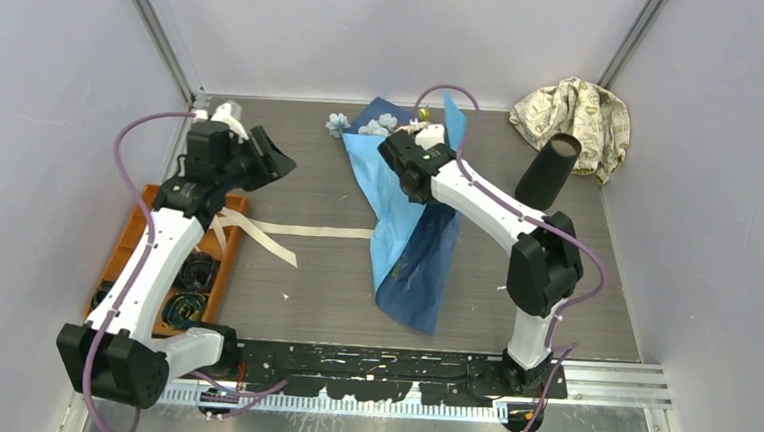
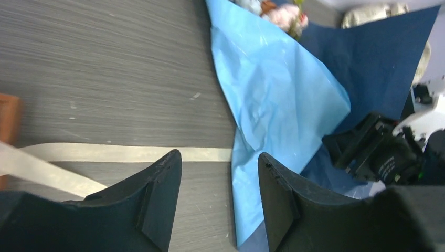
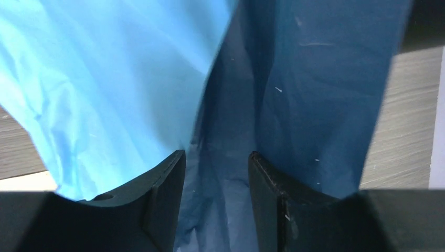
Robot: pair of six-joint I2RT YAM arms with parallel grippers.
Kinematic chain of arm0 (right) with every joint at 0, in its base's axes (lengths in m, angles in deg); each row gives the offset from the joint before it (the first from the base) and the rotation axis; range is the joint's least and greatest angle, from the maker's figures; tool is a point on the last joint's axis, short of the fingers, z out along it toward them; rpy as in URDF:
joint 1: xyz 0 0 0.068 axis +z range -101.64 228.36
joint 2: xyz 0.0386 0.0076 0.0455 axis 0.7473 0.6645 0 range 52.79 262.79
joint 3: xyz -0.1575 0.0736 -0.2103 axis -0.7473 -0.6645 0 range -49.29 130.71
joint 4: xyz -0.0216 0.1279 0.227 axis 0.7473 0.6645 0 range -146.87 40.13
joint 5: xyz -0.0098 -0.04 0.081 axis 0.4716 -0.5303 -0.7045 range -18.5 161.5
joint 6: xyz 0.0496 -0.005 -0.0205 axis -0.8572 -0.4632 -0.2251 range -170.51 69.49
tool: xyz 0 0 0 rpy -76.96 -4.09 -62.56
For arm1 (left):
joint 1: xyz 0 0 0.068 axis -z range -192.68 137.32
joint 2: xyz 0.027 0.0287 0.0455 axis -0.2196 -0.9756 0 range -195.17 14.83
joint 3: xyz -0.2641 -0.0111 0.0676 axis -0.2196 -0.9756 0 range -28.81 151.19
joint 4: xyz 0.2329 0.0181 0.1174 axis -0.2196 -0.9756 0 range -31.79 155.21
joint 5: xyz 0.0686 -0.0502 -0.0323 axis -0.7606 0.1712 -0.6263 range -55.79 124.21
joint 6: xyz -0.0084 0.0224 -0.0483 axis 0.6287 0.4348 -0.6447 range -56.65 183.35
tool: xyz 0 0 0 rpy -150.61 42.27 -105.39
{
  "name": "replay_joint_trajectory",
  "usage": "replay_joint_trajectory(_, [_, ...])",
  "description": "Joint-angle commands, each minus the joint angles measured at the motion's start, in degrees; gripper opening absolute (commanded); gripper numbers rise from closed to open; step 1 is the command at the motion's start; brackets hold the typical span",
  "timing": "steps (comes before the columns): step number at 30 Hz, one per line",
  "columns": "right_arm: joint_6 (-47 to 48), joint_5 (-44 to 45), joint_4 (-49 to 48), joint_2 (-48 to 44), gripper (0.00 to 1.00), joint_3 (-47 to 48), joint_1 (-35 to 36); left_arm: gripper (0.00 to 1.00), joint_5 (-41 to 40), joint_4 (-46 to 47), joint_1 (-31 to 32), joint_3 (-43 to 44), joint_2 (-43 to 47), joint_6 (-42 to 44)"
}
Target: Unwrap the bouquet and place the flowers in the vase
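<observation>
The bouquet [image 1: 410, 223] lies in the middle of the table, its blue paper [image 2: 273, 89] loosened, with a light face and a dark face showing. Pale blue and pink flowers [image 1: 375, 125] stick out at its far end, and pink blooms [image 2: 286, 16] show in the left wrist view. The black vase [image 1: 549, 171] stands upright to the right. My right gripper [image 1: 394, 155] hovers over the paper's upper part, open, with a fold of paper [image 3: 105, 79] below its jaws [image 3: 216, 157]. My left gripper [image 1: 279, 160] is open and empty, left of the bouquet [image 2: 219, 157].
A cream ribbon [image 1: 297, 231] lies loose on the table between the bouquet and an orange tray [image 1: 128, 246] at the left edge. A beige patterned cloth [image 1: 577, 113] is bunched in the back right corner, behind the vase. Walls close in on three sides.
</observation>
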Motion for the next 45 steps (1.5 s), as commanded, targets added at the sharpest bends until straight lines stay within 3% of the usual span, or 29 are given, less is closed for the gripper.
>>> replay_joint_trajectory(1, [-2.2, -3.5, -4.7, -6.6, 0.53, -7.1, -4.0, 0.56, -3.1, 4.8, 7.1, 2.7, -2.3, 2.1])
replay_joint_trajectory(6, [-2.2, -13.1, -10.3, -9.1, 0.54, -13.8, -9.0, 0.56, -4.9, 4.4, 11.1, 4.3, -5.3, 2.9])
replay_joint_trajectory(12, [-0.9, -17.7, -12.5, -9.1, 0.55, -14.9, -11.6, 0.56, -9.0, 3.0, 16.9, 6.7, -7.3, 4.3])
replay_joint_trajectory(21, [0.6, -33.8, -19.3, -4.0, 0.53, -7.7, -9.3, 0.55, -20.2, -4.1, 22.8, 12.6, -3.1, 4.6])
replay_joint_trajectory(36, [0.9, -41.9, -17.1, 20.5, 0.53, 16.0, 4.6, 0.55, -29.0, -10.5, 22.7, 15.2, 1.0, 4.6])
replay_joint_trajectory(40, [1.4, -40.6, -16.0, 20.7, 0.52, 16.0, 4.7, 0.55, -29.6, -10.7, 22.7, 15.1, 1.4, 4.4])
replay_joint_trajectory(45, [3.5, -34.4, -14.7, 13.1, 0.53, 13.2, 3.8, 0.57, -30.0, -9.5, 22.7, 13.4, 0.9, 4.1])
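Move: The wrap's light-blue left flap is the next thing for the right hand: its middle lies about 11 cm to that hand's left, 2 cm ahead and 10 cm below. The navy right flap is some 3 cm to the right and 8 cm below, the flower heads about 18 cm ahead and 10 cm left, the vase roughly 6 cm ahead and 20 cm right. From the left hand that left flap is about 22 cm right, 5 cm ahead and 22 cm below. Rightward and down first, about 6 cm, the right hand finishes its sweep against the opening right flap, then reverses and sweeps roughly 27 cm left across the stems, pushing the left flap aside and sinking to the paper left of them. Its half-open fingers tip further down as the wrist rolls about 30 degrees. The left hand, empty, swings right, partly returns and rises. ##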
